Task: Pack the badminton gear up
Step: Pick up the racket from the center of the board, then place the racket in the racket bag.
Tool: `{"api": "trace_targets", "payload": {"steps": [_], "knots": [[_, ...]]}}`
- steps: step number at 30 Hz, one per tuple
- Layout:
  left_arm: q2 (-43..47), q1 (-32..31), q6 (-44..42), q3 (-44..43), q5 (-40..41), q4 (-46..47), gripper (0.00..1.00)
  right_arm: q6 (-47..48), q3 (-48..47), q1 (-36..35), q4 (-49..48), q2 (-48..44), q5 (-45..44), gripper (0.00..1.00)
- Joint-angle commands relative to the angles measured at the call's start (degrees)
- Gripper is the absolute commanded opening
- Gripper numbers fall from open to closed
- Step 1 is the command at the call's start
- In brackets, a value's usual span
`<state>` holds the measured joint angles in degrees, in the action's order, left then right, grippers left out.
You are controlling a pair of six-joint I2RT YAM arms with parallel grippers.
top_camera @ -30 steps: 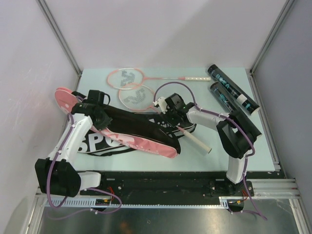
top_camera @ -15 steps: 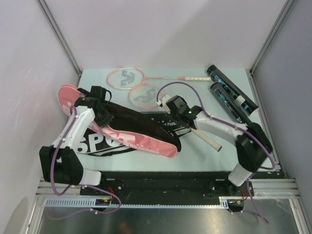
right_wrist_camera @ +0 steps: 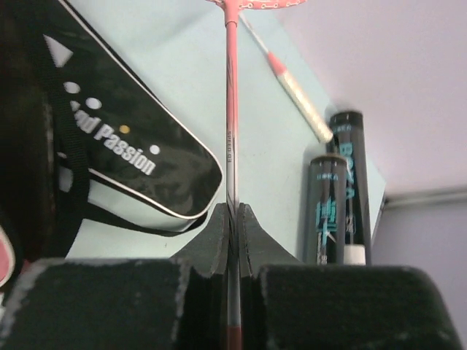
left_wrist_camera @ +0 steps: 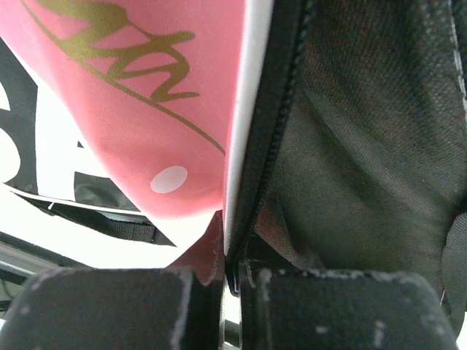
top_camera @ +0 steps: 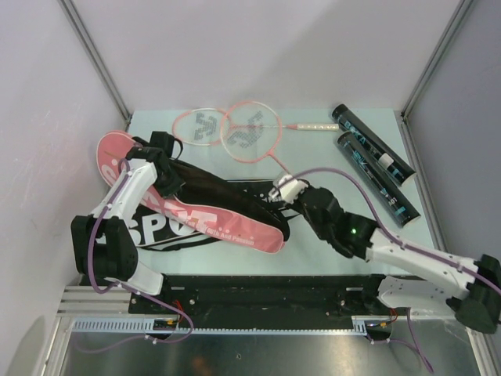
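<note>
A pink-and-white racket [top_camera: 250, 130] sticks out away from my right gripper [top_camera: 283, 185], its head overlapping the second racket [top_camera: 199, 125], which lies flat at the back of the table. In the right wrist view my right gripper [right_wrist_camera: 233, 219] is shut on the thin pink shaft [right_wrist_camera: 230, 109]; the held racket's handle is hidden under the arm. My left gripper [top_camera: 166, 174] is shut on the zipper edge [left_wrist_camera: 241, 219] of the pink-and-black racket bag [top_camera: 207, 223], holding its mouth up. Two dark tubes with teal print [top_camera: 369, 139] [top_camera: 379, 178] lie at the right.
A second, black bag with white lettering [right_wrist_camera: 128, 153] lies just left of the held shaft. The second racket's pale handle [right_wrist_camera: 298, 98] points toward the tubes [right_wrist_camera: 328, 211]. Walls and metal posts close in the left, back and right of the pale green table [top_camera: 329, 235].
My right gripper has shut on the racket's shaft and lifted it. The racket's head has swung to the back, over the other racket. The left gripper has kept its hold.
</note>
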<state>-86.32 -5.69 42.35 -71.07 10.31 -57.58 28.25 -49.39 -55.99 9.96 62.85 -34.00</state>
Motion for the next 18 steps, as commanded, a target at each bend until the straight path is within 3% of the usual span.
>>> {"api": "trace_targets", "payload": {"steps": [1,18], "knots": [[0.3,0.7,-2.3,-2.1,1.8,-0.7,0.0,7.6,3.6,-4.9,-12.4,-6.9,1.3,0.0],[3.2,0.6,-9.6,-2.1,1.8,-0.4,0.0,17.3,10.4,-15.3,-14.1,-8.3,1.8,0.0]]}}
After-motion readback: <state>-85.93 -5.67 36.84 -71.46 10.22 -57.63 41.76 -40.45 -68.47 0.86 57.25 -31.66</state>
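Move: The right hand already grips the racket by its shaft. The open mouth of the bag, where the racket is being taken, lies about 25 cm to its left, some 7 cm ahead and 15 cm below. The bag's near end is about 9 cm left, 3 cm back and 16 cm down; the lower flap's "Passion" end lies about 9 cm ahead, 5 cm left, 19 cm down. From the left hand, the mouth is about 15 cm right, 2 cm ahead, 5 cm below. Back and to the left, about 5 cm each way, the right hand carries the racket while turning some 20 degrees counter-clockwise, so the head swings left towards the bag's open mouth; it rises about 2 cm, then sinks as much again. Its fingers stay shut on the shaft. The left hand stays in place, still pinching the bag's zipper edge, and turns only about 5 degrees clockwise. ##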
